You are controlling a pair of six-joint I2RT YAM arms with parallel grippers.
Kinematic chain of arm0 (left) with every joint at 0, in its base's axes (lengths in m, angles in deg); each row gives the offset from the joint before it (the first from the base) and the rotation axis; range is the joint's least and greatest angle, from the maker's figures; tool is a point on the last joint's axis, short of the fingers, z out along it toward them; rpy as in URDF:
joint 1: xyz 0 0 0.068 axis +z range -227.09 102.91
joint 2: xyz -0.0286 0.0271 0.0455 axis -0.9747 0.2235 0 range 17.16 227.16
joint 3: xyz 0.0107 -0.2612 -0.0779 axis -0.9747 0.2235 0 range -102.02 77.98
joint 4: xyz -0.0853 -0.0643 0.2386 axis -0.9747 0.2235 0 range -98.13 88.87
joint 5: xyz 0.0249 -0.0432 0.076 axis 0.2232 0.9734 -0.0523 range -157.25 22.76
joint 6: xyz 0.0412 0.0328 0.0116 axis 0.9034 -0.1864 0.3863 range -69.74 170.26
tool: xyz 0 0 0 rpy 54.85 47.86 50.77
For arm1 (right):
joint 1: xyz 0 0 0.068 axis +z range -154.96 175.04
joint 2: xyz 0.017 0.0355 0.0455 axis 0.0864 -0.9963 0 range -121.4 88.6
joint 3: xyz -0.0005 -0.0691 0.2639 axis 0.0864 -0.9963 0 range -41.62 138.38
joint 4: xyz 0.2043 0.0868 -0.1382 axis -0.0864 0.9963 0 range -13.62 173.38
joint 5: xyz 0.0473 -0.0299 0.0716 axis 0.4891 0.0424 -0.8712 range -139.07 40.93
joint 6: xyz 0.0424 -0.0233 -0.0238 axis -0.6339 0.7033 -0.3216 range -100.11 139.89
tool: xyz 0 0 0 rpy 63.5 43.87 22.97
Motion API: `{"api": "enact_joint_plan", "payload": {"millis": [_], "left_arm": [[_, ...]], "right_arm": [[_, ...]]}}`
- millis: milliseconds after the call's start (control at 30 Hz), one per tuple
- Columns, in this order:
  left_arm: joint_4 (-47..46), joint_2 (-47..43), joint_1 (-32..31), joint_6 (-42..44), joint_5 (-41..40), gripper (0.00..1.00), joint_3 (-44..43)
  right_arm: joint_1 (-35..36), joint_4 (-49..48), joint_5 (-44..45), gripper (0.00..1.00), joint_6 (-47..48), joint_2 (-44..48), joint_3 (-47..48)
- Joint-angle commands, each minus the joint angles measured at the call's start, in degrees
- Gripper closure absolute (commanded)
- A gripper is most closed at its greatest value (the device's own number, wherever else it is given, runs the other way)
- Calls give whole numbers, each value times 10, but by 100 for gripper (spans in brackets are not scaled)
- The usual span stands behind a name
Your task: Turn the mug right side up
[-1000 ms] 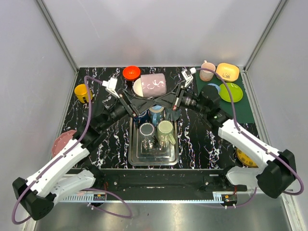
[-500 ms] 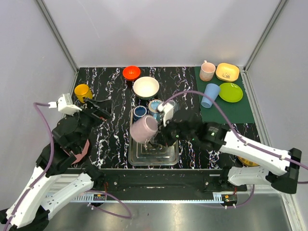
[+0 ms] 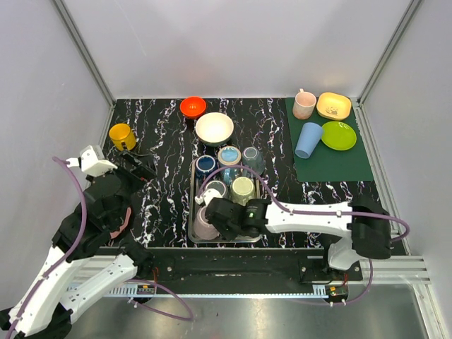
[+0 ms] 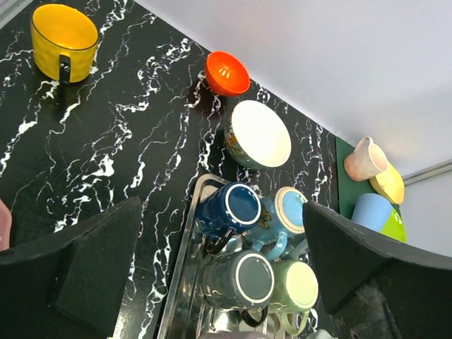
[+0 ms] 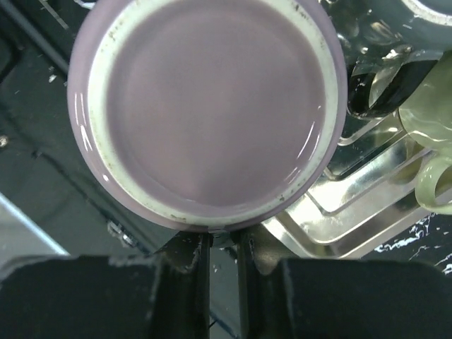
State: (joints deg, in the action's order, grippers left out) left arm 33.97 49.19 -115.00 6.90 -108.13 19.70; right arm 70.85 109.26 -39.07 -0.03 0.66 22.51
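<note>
The purple mug is at the near-left corner of the metal tray. My right gripper reaches across the tray and is shut on it. In the right wrist view the mug's flat base with its pale ring faces the camera. The right gripper has its fingers almost together, pinching a small part below the mug's rim, probably the handle. My left gripper is open and empty, held left of the tray. In the left wrist view it is high over the table.
The tray holds a dark blue mug, a light blue mug, a grey mug and a green mug, all base up. A white bowl, an orange bowl and a yellow mug stand behind. The green mat holds cups and dishes.
The right gripper carried the purple mug from above the white bowl down to the tray's near-left corner. The left arm let go and drew back to the left.
</note>
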Motion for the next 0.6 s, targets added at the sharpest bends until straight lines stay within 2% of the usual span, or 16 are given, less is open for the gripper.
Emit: {"api": "enact_joint_plan", "payload": {"millis": [0,367,433,467,500,567], "left_arm": [[6,-12,1,13,-38,1,7],[13,-11,0,21,-52,1,19],[13,-10,1,23,-52,1,20],[13,-9,1,24,-52,1,21],[12,-7,1,23,-53,1,21],[12,-3,1,23,-54,1,23]], "right_arm": [[0,-40,67,100,-31,-36,49],[2,-25,111,100,-47,-129,81],[1,-26,105,85,-45,-126,79],[3,-27,104,75,-45,-121,77],[5,-28,104,58,-44,-118,77],[8,-27,104,48,-44,-103,76]]}}
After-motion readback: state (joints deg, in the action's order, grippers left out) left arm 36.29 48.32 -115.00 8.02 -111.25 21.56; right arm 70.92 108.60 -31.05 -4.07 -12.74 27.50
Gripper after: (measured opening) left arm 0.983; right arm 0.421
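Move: The purple mug hangs bottom up from my right fingers, pinched at its handle. Its free spot in the tray's near-left corner is about 6 cm ahead, 5 cm left and 9 cm below that hand. The grey-green mug stands about 16 cm ahead and 1 cm left, the light green mug 16 cm ahead and 8 cm right, both some 5 cm lower. From my left hand, that spot is roughly 6 cm back, 15 cm right and 30 cm down. I lower the upside-down purple mug with my right hand about 5 cm onto the tray's near-left corner, easing it 2.5 cm forward and slightly left as my wrist turns some 10 degrees. There I stop and part my fingers partway, letting go of the handle. My left hand, open and empty, sinks and drifts left a couple of centimetres. ##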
